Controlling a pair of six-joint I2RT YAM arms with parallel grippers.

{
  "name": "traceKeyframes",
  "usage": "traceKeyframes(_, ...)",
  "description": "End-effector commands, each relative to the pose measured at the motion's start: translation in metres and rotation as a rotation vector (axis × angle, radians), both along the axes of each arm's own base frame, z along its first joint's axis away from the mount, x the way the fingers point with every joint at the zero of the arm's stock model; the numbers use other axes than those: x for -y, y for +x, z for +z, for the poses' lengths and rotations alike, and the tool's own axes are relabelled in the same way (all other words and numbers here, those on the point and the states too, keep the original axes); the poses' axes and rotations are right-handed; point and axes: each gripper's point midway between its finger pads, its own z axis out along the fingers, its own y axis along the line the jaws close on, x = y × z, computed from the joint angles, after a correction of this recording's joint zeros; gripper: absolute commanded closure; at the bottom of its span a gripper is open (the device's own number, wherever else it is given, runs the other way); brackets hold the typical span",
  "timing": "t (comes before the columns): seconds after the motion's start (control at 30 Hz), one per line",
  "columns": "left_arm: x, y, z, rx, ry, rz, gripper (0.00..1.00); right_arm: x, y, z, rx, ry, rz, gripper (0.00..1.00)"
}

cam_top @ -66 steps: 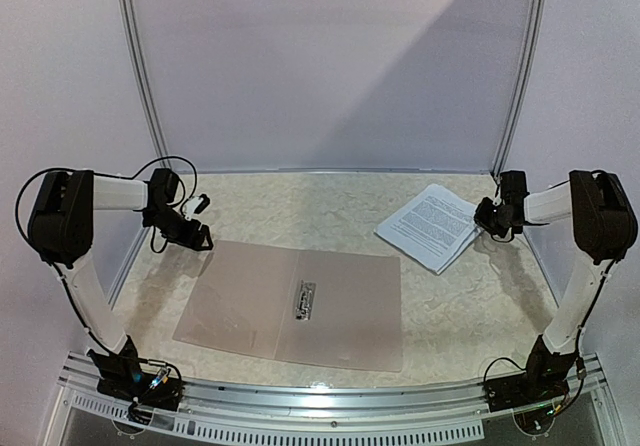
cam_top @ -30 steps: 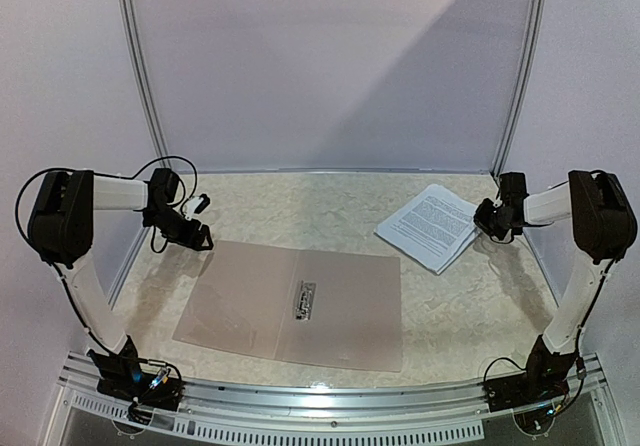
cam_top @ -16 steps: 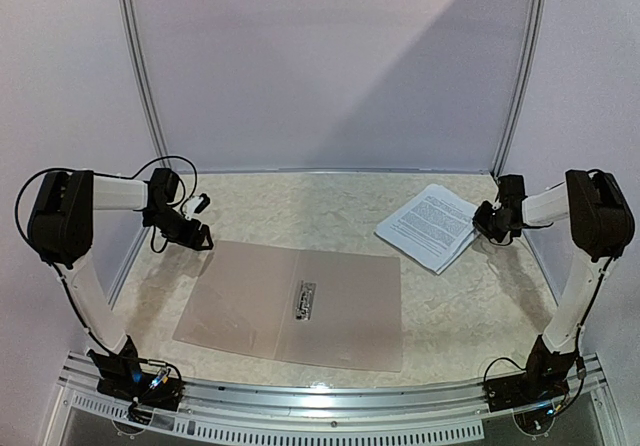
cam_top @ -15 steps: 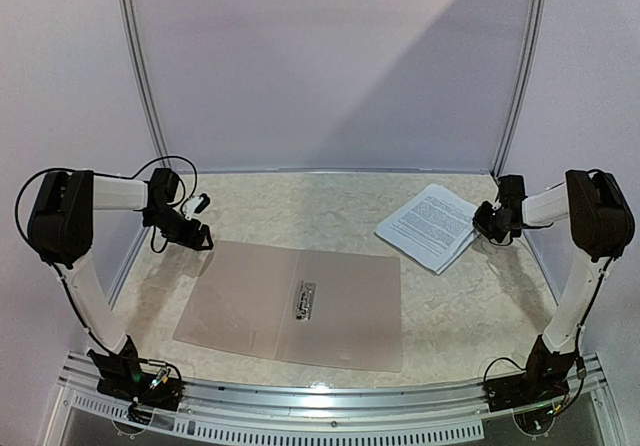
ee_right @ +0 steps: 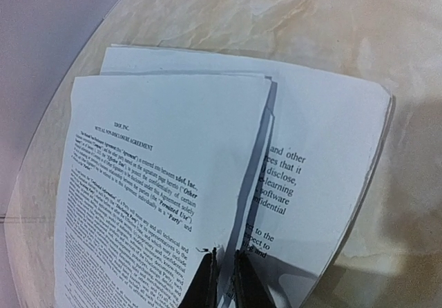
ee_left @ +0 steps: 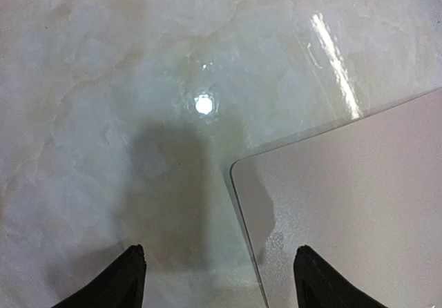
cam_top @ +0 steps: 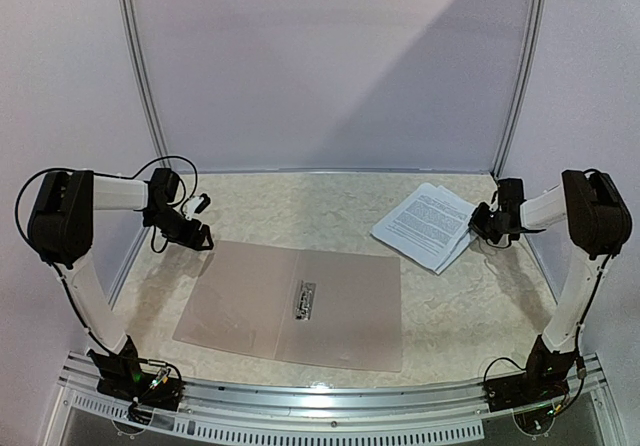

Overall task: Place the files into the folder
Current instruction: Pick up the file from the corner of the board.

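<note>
The folder (cam_top: 290, 306) lies open and flat in the middle of the table, tan-brown, with a small black clip (cam_top: 304, 299) at its fold. The files (cam_top: 425, 224), white sheets printed with black text, lie at the back right. My right gripper (cam_top: 480, 224) is at their right edge. In the right wrist view it (ee_right: 224, 260) is shut on the lifted edge of the top sheets (ee_right: 152, 184), which stand apart from the lower stack (ee_right: 324, 156). My left gripper (cam_top: 198, 236) hangs open over the folder's back left corner (ee_left: 359, 204), its jaws (ee_left: 219, 253) wide with nothing between them.
The marbled tabletop (cam_top: 330, 206) is bounded by pale flat walls with metal rails (cam_top: 150, 116) at the back and sides. The files lie close to the right rail (cam_top: 510, 116). Both arm bases stand at the near edge.
My right gripper has closed on the top sheets' edge and shifted slightly left, so the files have fanned out and slid a little left. The left arm and folder have not moved.
</note>
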Motion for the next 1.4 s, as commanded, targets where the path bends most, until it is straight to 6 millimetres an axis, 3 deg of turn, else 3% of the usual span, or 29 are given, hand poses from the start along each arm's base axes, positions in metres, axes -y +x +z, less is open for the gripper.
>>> traceKeyframes(0.0, 0.008, 0.003, 0.01, 0.03, -0.008, -0.025, 0.25, -0.002, 0.006, 0.001, 0.01, 0.001, 0.005, 0.9)
traceKeyframes(0.13, 0.008, 0.004, 0.011, 0.033, -0.008, -0.027, 0.25, 0.003, 0.002, 0.005, -0.002, -0.04, -0.008, 0.86)
traceKeyframes(0.27, 0.014, 0.009, 0.014, 0.043, -0.008, -0.05, 0.25, 0.002, 0.004, 0.025, 0.039, -0.108, 0.024, 0.86)
traceKeyframes(0.37, 0.035, 0.037, 0.03, 0.078, 0.029, -0.121, 0.26, 0.001, 0.007, 0.029, 0.038, -0.118, 0.036, 0.85)
traceKeyframes(0.5, 0.105, 0.095, 0.058, 0.18, 0.071, -0.266, 0.27, -0.001, 0.007, 0.025, 0.04, -0.107, 0.04, 0.85)
traceKeyframes(0.53, 0.13, 0.116, 0.076, 0.25, 0.081, -0.305, 0.28, -0.001, 0.006, 0.024, 0.039, -0.102, 0.04, 0.85)
traceKeyframes(0.7, 0.247, 0.15, 0.076, 0.411, 0.188, -0.527, 0.28, -0.003, 0.007, 0.021, 0.032, -0.094, 0.046, 0.85)
traceKeyframes(0.8, 0.306, 0.147, 0.067, 0.526, 0.256, -0.647, 0.29, -0.005, 0.008, 0.02, 0.036, -0.083, 0.055, 0.86)
traceKeyframes(0.87, 0.345, 0.134, 0.062, 0.616, 0.289, -0.728, 0.29, -0.006, 0.009, 0.018, 0.036, -0.073, 0.056, 0.87)
traceKeyframes(1.0, 0.394, 0.119, 0.059, 0.775, 0.316, -0.8, 0.27, -0.008, 0.01, 0.013, 0.027, -0.054, 0.048, 0.88)
traceKeyframes(1.17, 0.423, 0.111, 0.042, 0.827, 0.318, -0.834, 0.27, -0.004, 0.006, 0.009, 0.008, -0.064, 0.03, 0.87)
traceKeyframes(1.37, 0.423, 0.107, 0.012, 0.793, 0.332, -0.841, 0.28, -0.005, 0.006, 0.006, 0.004, -0.055, 0.037, 0.87)
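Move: The file's left corner lies about 46 cm to the right of the left gripper, some 8 cm ahead and about 3 cm lower. The open folder's middle, with the metal clip on it, is roughly 28 cm right and 17 cm back from that gripper, at much the same height as the corner. From the right gripper the same corner is about 30 cm to the left, nearly level fore and aft. Swing the open left gripper some 43 cm to the right, over the folder's far edge to the file's left corner. Lift it about 11 cm while reaching forward, then draw it partly back and sink low beside the corner. Turn the wrist clockwise on the way and tilt the fingers to slope forward and right. Raise the shut right gripper only slightly at the file's right edge. ##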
